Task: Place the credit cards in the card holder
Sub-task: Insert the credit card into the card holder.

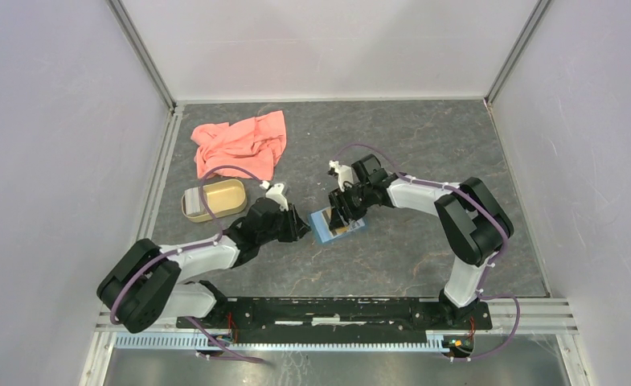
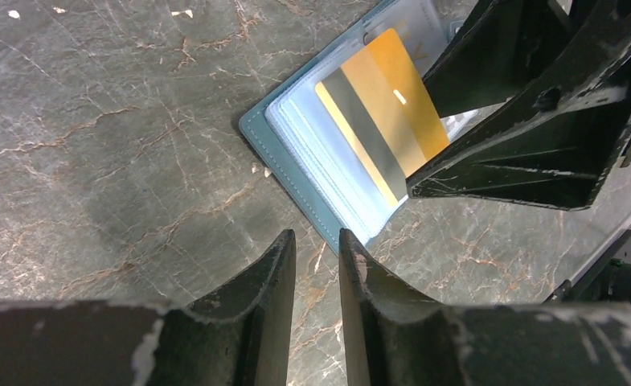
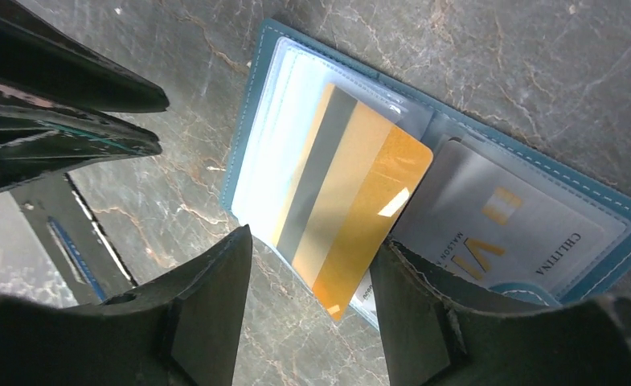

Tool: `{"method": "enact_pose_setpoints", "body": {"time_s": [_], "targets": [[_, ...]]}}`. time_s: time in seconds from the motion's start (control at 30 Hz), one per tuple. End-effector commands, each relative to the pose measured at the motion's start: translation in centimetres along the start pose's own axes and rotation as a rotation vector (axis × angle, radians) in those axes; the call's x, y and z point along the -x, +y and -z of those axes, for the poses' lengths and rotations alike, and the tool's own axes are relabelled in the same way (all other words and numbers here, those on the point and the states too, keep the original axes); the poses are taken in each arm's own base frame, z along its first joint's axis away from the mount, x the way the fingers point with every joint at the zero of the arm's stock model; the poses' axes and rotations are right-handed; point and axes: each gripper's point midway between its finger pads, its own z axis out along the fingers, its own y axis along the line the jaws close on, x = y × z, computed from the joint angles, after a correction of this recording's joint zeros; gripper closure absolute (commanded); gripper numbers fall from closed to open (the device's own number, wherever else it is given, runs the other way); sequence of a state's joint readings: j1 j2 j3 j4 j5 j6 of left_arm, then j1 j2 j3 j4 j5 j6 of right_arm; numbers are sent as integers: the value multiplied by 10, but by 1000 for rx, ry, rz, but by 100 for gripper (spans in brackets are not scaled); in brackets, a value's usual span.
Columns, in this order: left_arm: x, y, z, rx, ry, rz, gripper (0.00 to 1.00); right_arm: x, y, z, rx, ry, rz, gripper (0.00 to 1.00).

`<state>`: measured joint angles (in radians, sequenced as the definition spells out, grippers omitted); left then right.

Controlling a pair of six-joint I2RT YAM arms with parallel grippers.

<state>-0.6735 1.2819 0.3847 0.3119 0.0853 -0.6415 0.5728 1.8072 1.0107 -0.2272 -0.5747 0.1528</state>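
Note:
The teal card holder (image 1: 325, 226) lies open on the marble table, its clear sleeves up (image 3: 251, 104) (image 2: 276, 153). A gold-yellow credit card with a dark stripe (image 3: 352, 201) (image 2: 384, 121) lies slantwise on its left page, one corner past the holder's near edge. A pale credit card with gold lettering (image 3: 489, 225) sits inside the right page's sleeve. My right gripper (image 3: 312, 241) (image 1: 346, 211) hovers open over the gold card, fingers either side and off it. My left gripper (image 2: 317, 241) (image 1: 305, 231) is just short of the holder's corner, a narrow empty gap between its fingers.
A salmon-pink cloth (image 1: 243, 145) is bunched at the back left. A tan oval dish (image 1: 214, 199) sits behind my left arm. White walls close in three sides, and a black rail (image 1: 336, 310) runs along the near edge.

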Motion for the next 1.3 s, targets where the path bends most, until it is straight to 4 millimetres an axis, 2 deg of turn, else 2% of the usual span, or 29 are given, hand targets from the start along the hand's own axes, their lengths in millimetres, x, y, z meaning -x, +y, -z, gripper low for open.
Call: {"method": "enact_pose_setpoints", "body": {"time_s": [0.0,0.23,0.5,0.63,0.67,0.97,1.1,1.27], "targets": [[8,-10,6,-27,-24,31,66,-8,-32,5,-187,56,115,37],[6,-10,11,-34,-28,36,66,0,-31,9,-271,62,275,35],[7,-13,15,-48,-35,43,66,-10,-18,3,-318,110,470,32],[6,-16,16,-71,-41,62,66,0,-15,12,-334,89,546,30],[5,-16,16,-77,-41,68,66,2,-14,14,-332,87,563,27],[2,-20,18,-109,-44,99,66,14,5,18,-217,86,679,12],[2,-20,20,-114,-49,101,66,21,8,24,-164,47,660,11],[2,-23,20,-131,-49,106,66,23,21,36,11,-32,623,8]]}}
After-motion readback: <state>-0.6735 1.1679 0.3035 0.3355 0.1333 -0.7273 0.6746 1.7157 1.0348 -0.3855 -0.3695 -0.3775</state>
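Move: The gold-and-grey credit card lies part-way in the holder's left pocket, its middle about 2 cm left of the right hand's finger point, 1 cm ahead and 2 cm below. The VIP card in the other page is some 7 cm right and 5 cm ahead of that hand; the left fingertips wait about 11 cm left and 3 cm back. From the left hand, the gold card lies roughly 9 cm right, 4 cm ahead and 4 cm below. One right fingertip is already against the gold card's outer edge by the spine; the right hand keeps working at the card and holder nearly on the spot, turning some 35 degrees counter-clockwise and drifting about 2 cm right. Its fingers spread from part-open to nearly wide, and it sinks slightly, then rises at the end. The empty left hand draws back about 2 cm, away from the holder. ##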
